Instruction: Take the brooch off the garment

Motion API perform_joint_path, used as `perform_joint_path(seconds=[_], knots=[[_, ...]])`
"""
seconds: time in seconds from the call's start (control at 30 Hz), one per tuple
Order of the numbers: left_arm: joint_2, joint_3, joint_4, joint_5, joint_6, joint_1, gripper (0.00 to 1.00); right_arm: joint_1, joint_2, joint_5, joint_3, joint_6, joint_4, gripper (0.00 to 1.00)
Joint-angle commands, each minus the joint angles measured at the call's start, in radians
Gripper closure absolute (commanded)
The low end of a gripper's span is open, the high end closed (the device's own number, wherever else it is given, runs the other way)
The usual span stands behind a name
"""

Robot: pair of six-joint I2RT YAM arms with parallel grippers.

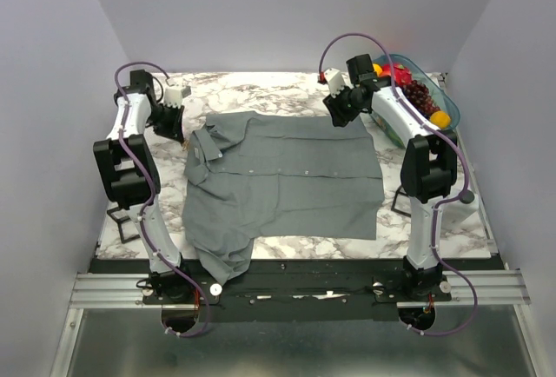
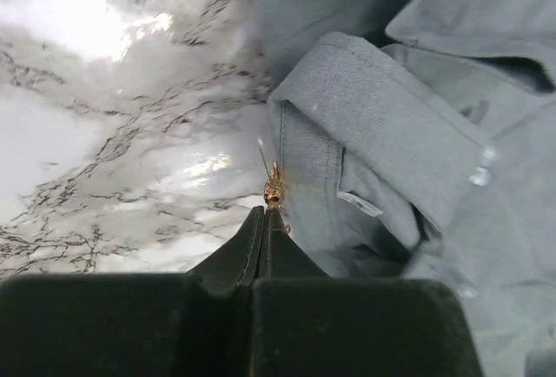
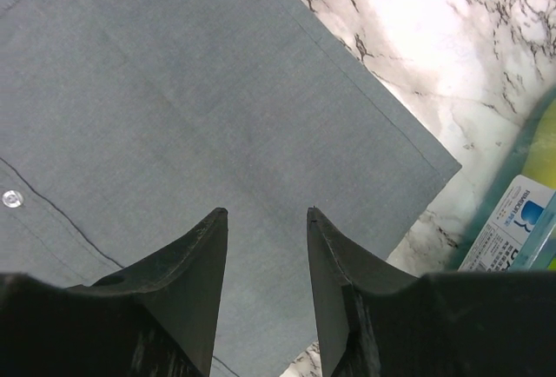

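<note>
The garment (image 1: 287, 181), a grey button-up shirt, lies spread across the marble table with its collar (image 2: 373, 125) at the left. My left gripper (image 2: 265, 212) is shut at the collar's edge, also seen from above (image 1: 181, 125). The brooch (image 2: 272, 188) sticks out of its fingertips. It shows edge-on as a tiny gold and reddish piece with a thin pin pointing up over the marble, right beside the collar fabric. My right gripper (image 3: 268, 214) hangs open over the shirt's (image 3: 174, 90) far right corner, nothing between its fingers; from above it (image 1: 339, 115) is at the back right.
A bowl of fruit (image 1: 426, 99) stands at the back right, close behind the right arm. A blue and white label on the bowl shows near the shirt's corner. Black wire frames stand by the left arm (image 1: 126, 221) and the right arm (image 1: 401, 203).
</note>
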Motion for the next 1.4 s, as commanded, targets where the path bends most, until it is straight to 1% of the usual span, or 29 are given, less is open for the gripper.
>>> perform_joint_path(seconds=[0.0,0.07,0.13,0.2,0.23,0.27,0.3,0.37,0.4,0.47,0.5,0.53,0.6,0.63,0.73,0.77,0.83,0.9,1.03,1.17,1.37], knots=[[-0.087,0.121,-0.083,0.199,0.032,-0.011,1.00,0.009,-0.016,-0.076,0.076,0.020,-0.007,0.50],[-0.096,0.156,-0.120,0.221,0.045,-0.027,1.00,0.007,-0.028,-0.096,0.112,0.052,-0.002,0.50],[-0.125,0.181,-0.125,0.271,0.048,-0.034,1.00,0.009,-0.033,-0.126,0.147,0.103,-0.005,0.50],[-0.145,0.184,-0.119,0.326,0.052,-0.045,1.00,0.007,-0.055,-0.237,0.204,0.127,-0.008,0.50],[-0.156,0.182,-0.099,0.386,0.049,-0.053,1.00,0.009,-0.065,-0.289,0.221,0.153,-0.007,0.50],[-0.177,0.181,-0.085,0.411,0.030,-0.062,1.00,0.009,-0.072,-0.391,0.239,0.164,0.001,0.50],[-0.185,0.188,-0.070,0.435,0.017,-0.083,1.00,0.007,-0.086,-0.436,0.274,0.175,0.007,0.50],[-0.209,0.199,-0.015,0.521,-0.026,-0.114,1.00,0.009,-0.105,-0.533,0.285,0.238,0.069,0.50],[-0.217,0.202,0.010,0.553,-0.082,-0.146,1.00,0.009,-0.114,-0.559,0.285,0.265,0.096,0.50],[-0.251,0.189,0.135,0.618,-0.157,-0.181,1.00,0.009,-0.132,-0.631,0.296,0.357,0.160,0.50],[-0.264,0.152,0.195,0.630,-0.202,-0.204,1.00,0.009,-0.134,-0.648,0.304,0.392,0.177,0.50],[-0.283,0.127,0.328,0.639,-0.283,-0.264,1.00,0.009,-0.138,-0.662,0.319,0.464,0.192,0.50],[-0.317,0.097,0.436,0.661,-0.358,-0.322,1.00,0.009,-0.146,-0.699,0.322,0.521,0.235,0.50],[-0.318,0.101,0.517,0.670,-0.435,-0.367,1.00,0.009,-0.154,-0.714,0.307,0.578,0.248,0.50],[-0.303,0.139,0.628,0.698,-0.558,-0.405,1.00,0.009,-0.200,-0.763,0.262,0.617,0.289,0.50],[-0.309,0.141,0.660,0.698,-0.620,-0.416,1.00,0.009,-0.226,-0.772,0.223,0.624,0.303,0.50],[-0.329,0.104,0.760,0.690,-0.678,-0.425,1.00,0.007,-0.249,-0.811,0.181,0.655,0.321,0.48],[-0.363,0.089,0.783,0.675,-0.699,-0.445,1.00,0.009,-0.276,-0.837,0.138,0.687,0.357,0.47],[-0.395,0.080,0.743,0.666,-0.676,-0.470,1.00,0.009,-0.293,-0.860,0.127,0.749,0.400,0.47],[-0.430,0.052,0.730,0.669,-0.669,-0.479,1.00,0.009,-0.292,-0.875,0.121,0.778,0.432,0.47],[-0.449,0.034,0.714,0.669,-0.655,-0.484,1.00,0.010,-0.306,-0.956,0.072,0.856,0.513,0.46]])
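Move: The brooch is pinched in the left fingertips, about 2 cm below the hand point. From the left hand, the open right gripper is some 47 cm to the right, 6 cm farther out and 2 cm higher; the garment's folded collar is 6 cm right, level ahead, 7 cm below. From the right hand, the brooch is about 46 cm left, 5 cm back, 4 cm lower; the fruit basket is 20 cm right, 10 cm ahead, 5 cm below. Keep the left gripper shut on the brooch and lift it about 34 cm, sweeping it some 30 cm right over the garment and drawing back at the end, fingers swinging from down to point right. Meanwhile raise the half-open right gripper some 28 cm, bringing it left and back and turning its fingers towards the brooch, without closing them. ##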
